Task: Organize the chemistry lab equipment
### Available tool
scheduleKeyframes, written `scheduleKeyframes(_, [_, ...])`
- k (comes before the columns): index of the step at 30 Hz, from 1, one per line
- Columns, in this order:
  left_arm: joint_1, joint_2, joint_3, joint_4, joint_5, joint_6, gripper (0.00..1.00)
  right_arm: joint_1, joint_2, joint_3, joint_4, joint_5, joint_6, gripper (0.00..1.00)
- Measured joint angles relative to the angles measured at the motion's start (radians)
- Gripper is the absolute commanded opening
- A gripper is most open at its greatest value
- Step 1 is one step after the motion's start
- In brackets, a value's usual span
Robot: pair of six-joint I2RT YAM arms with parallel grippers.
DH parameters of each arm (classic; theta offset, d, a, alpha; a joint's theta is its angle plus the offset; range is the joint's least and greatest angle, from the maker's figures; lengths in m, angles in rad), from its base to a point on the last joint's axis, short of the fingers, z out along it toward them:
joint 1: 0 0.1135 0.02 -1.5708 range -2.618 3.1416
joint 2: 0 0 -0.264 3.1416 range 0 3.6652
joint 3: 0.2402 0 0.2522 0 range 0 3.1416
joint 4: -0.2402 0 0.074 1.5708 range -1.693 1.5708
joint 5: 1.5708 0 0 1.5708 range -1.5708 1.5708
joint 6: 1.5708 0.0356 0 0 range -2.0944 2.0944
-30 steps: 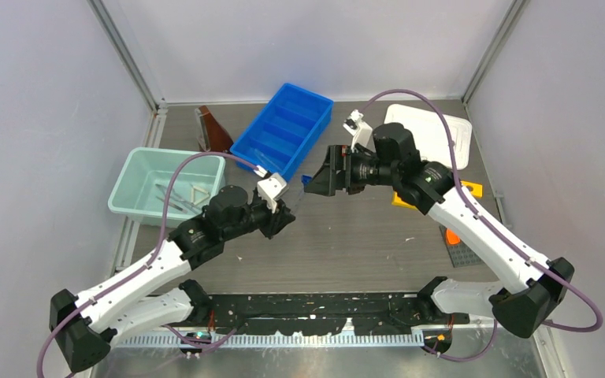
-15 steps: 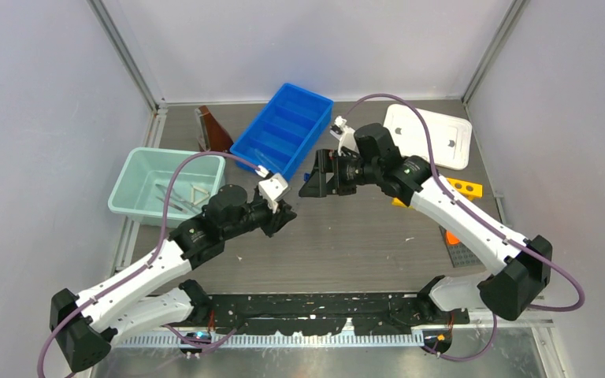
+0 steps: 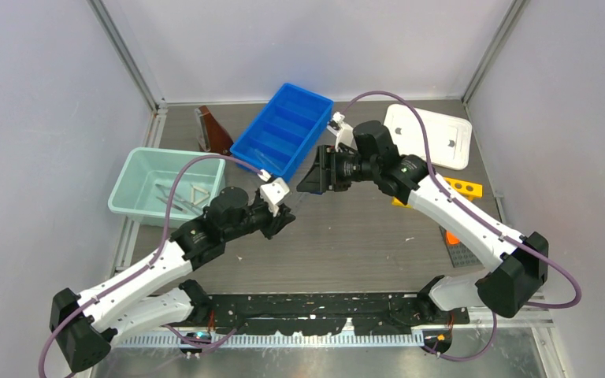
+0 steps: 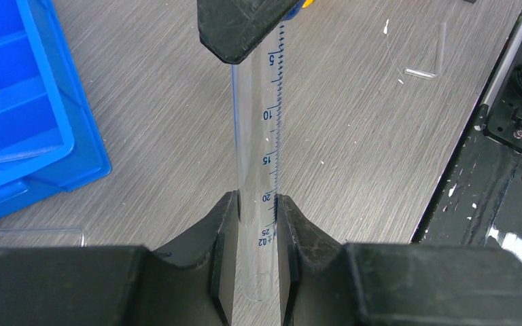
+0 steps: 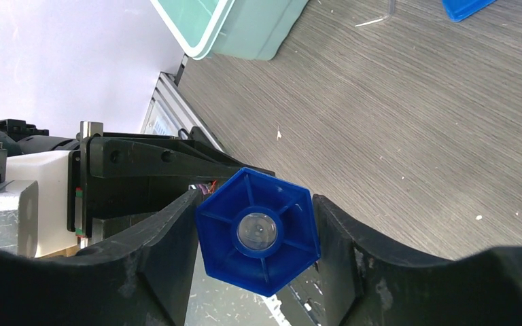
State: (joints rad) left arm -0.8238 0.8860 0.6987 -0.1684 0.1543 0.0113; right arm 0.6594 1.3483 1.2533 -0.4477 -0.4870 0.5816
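Observation:
A clear graduated tube [image 4: 255, 136] with a blue six-sided base [image 5: 258, 231] hangs between the two arms above the table's middle. My left gripper [image 4: 256, 204] is shut on the tube's lower end, near the 20 mark. My right gripper [image 5: 255, 197] has come from the opposite side, and its fingers press on both sides of the blue base. In the top view the two grippers meet, left gripper [image 3: 283, 216] below right gripper [image 3: 309, 178]. Metal tongs [image 3: 169, 197] and a white triangle [image 3: 197, 193] lie in the teal bin [image 3: 130, 189].
A blue compartment tray [image 3: 283, 130] with a glass rod [image 4: 13, 156] stands behind the grippers, a brown flask [image 3: 214, 130] to its left. The white lid [image 3: 429, 134] and yellow holed rack [image 3: 465, 189] are at the right. Loose glass pieces [image 4: 41, 233] lie on the table.
My right arm has moved left to the held tube and its jaws have closed in around the blue base. The left arm has stayed almost still, its grip unchanged.

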Motion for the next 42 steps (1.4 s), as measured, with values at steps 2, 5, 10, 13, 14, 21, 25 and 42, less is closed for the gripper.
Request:
scheduleKeyframes(2, [0.000,-0.001,0.000,0.000,-0.001,0.000,0.05,0.000,0.000,-0.004,0.009,-0.002,0.000,0.45])
scheduleKeyframes(5, [0.000,-0.005,-0.002,-0.001,-0.005,0.000,0.14,0.000,-0.004,-0.018,0.029,-0.002,0.003,0.41])
scheduleKeyframes(10, [0.000,-0.008,-0.004,-0.004,-0.005,-0.002,0.51,0.000,-0.028,-0.049,0.051,0.006,0.009,0.40])
scheduleKeyframes(13, [-0.001,-0.008,0.000,-0.010,-0.007,-0.004,0.95,0.000,-0.048,-0.058,0.045,0.048,-0.002,0.38])
scheduleKeyframes(14, [-0.001,-0.009,0.003,-0.016,-0.008,0.002,0.99,0.000,-0.055,-0.060,0.036,0.072,-0.007,0.38])
scheduleKeyframes(21, [-0.001,-0.037,0.060,-0.087,-0.021,-0.006,1.00,-0.030,-0.131,-0.077,-0.042,0.243,-0.060,0.37])
scheduleKeyframes(25, [-0.001,-0.083,0.074,-0.122,-0.034,0.003,1.00,-0.044,-0.183,-0.079,-0.111,0.396,-0.106,0.37])
scheduleKeyframes(42, [-0.002,-0.095,0.033,-0.216,-0.101,0.079,1.00,-0.256,-0.308,-0.005,-0.458,0.988,-0.298,0.38])
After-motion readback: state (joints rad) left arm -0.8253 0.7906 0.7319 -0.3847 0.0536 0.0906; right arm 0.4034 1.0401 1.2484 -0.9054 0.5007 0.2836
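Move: The right hand already grips the blue base of the graduated cylinder. The yellow rack lies about 39 cm to its right, 15 cm ahead and 22 cm below, with the white tray some 21 cm beyond the rack and the orange clamp about 14 cm nearer than the rack and 5 cm farther right. The left hand pinches the tube, whose middle is about 3 cm right, 4 cm ahead and slightly above it; a bent glass tube lies roughly 22 cm ahead, 10 cm left and 21 cm below. The left fingers open wide and let go of the cylinder's tube while the right hand keeps its grip on the blue base, then carries it nearly level about 28 cm right and a little forward, towards the yellow rack, turning clockwise some 50 degrees and rolling so its fingers end up pointing forward and down. The emptied left hand lifts about 3.5 cm, shifts 4 cm left and sinks back to its starting height. ##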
